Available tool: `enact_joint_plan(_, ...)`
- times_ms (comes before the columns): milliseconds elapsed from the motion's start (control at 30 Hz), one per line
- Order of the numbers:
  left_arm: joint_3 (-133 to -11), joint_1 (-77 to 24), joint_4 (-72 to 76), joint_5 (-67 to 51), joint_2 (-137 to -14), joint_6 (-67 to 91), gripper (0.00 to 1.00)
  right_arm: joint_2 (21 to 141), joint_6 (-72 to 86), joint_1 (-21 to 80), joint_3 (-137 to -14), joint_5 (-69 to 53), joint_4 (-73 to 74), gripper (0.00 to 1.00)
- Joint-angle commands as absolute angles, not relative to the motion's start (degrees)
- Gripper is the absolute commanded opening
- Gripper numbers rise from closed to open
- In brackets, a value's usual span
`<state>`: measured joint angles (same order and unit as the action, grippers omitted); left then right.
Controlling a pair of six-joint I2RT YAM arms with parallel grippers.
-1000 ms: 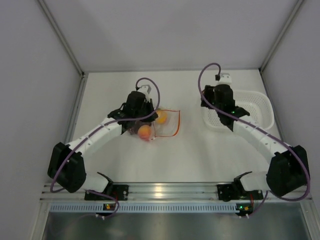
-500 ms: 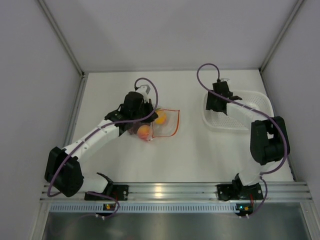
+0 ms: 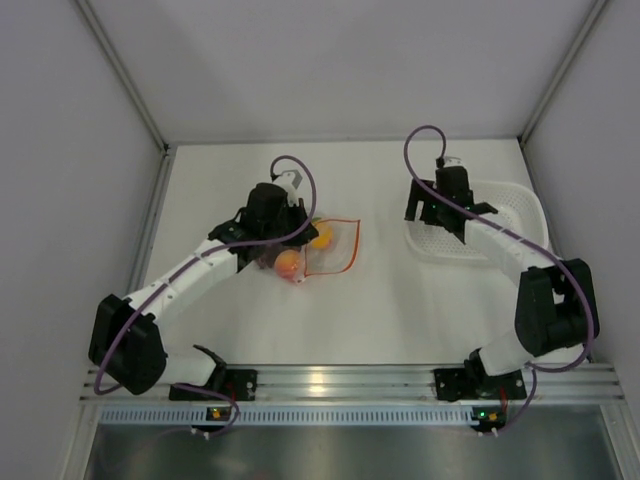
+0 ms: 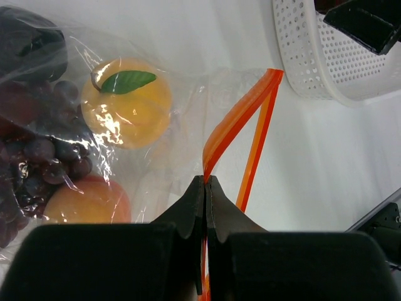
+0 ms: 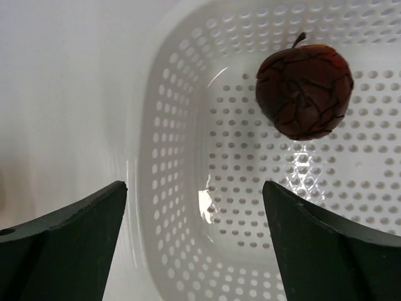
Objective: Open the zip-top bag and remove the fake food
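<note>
The clear zip-top bag (image 3: 338, 247) lies at the table's middle, its orange zip strip (image 4: 241, 122) parted into a V. My left gripper (image 4: 205, 182) is shut on one side of that strip near the bag's corner. Inside the bag sit an orange-yellow round fruit (image 4: 128, 103) with a green leaf, a peach (image 4: 88, 200) and dark grapes (image 4: 37, 144). Seen from above, the round fruit (image 3: 322, 236) and peach (image 3: 289, 264) lie beside the left gripper (image 3: 288, 240). My right gripper (image 5: 194, 185) hangs open over the left end of the basket, holding nothing.
A white perforated basket (image 3: 520, 215) stands at the right rear, also showing in the left wrist view (image 4: 326, 63). A dark red fake fruit (image 5: 304, 91) lies on the basket's floor (image 5: 250, 207). Grey walls close in the table on three sides.
The right gripper's jaws have spread wide over the basket and the right arm has shifted its pose above it. The left arm and the bag have barely moved.
</note>
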<state>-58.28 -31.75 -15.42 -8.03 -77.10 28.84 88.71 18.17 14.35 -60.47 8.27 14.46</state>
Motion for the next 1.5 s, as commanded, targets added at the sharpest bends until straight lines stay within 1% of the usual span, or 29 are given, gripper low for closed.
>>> enact_joint_plan(0,-59.4,-31.4,-13.2,-9.7,-74.6,29.4,0.00,81.5,20.7,14.7,-57.4,0.3,8.4,0.88)
enact_joint_plan(133,-60.0,-31.6,-13.1,-10.7,-74.2,30.8,0.00,75.1,18.6,22.2,-54.4,0.3,1.6,0.85)
enact_joint_plan(167,-60.1,-31.6,-13.1,-10.7,-74.3,31.0,0.00,72.7,17.9,26.1,-52.9,0.3,0.5,0.84)
enact_joint_plan(233,-60.5,-31.6,-13.1,-10.8,-74.2,31.3,0.00,71.0,17.3,30.0,-51.6,0.5,-3.3,0.82)
enact_joint_plan(300,-60.6,-31.7,-13.1,-10.7,-74.0,31.5,0.00,69.8,17.3,34.5,-49.9,-1.6,-8.0,0.75)
enact_joint_plan(467,-62.0,-33.0,-13.0,-11.4,-73.2,32.3,0.00,70.7,19.3,42.3,-47.3,-1.5,-15.8,0.63)
enact_joint_plan(567,-62.4,-34.0,-12.9,-10.9,-72.3,32.5,0.00,72.8,18.6,45.7,-48.3,-0.4,-17.1,0.60)
enact_joint_plan(600,-62.7,-34.3,-13.0,-10.8,-72.1,32.6,0.00,74.2,17.3,46.5,-48.9,2.4,-16.3,0.60)
enact_joint_plan(767,-62.8,-35.6,-13.0,-10.8,-70.6,32.9,0.00,78.4,15.3,49.5,-51.3,5.0,-14.2,0.58)
enact_joint_plan(933,-63.0,-36.1,-13.0,-12.1,-70.1,33.2,0.00,81.4,13.8,50.4,-51.6,9.1,-14.3,0.59)
enact_joint_plan(1133,-63.4,-37.2,-13.0,-12.8,-70.2,34.0,0.00,84.4,12.0,50.4,-49.2,12.2,-20.3,0.61)
enact_joint_plan(1233,-63.6,-37.5,-12.8,-14.0,-69.9,34.9,0.00,86.0,11.4,50.4,-47.6,12.2,-26.6,0.61)
enact_joint_plan(1467,-63.8,-38.4,-12.7,-13.9,-67.3,35.0,0.00,86.7,11.2,50.4,-48.5,12.4,-26.1,0.63)
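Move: The peach with the leaf lies in the bag, about 25 cm left of the right gripper, 4 cm back and 6 cm lower. The pink peach is some 9 cm left of that peach and 7 cm nearer the base; the dropped apple sits in the basket, 5 cm right of the right gripper, 3 cm ahead and 8 cm down. From the left gripper, which holds the zip edge, the leafed peach lies about 3 cm forward, 3 cm right and 12 cm below. Swing the empty right gripper out over the basket rim and left some 24 cm towards the bag's mouth, drawing back and arching up, then sink and ease slightly forward. Turn it about 35 degrees counter-clockwise, tip the fingers up and narrow them partly, aiming at the leafed peach. Keep the left gripper shut on the zip edge, raising it about 6 cm, slightly back and right. ##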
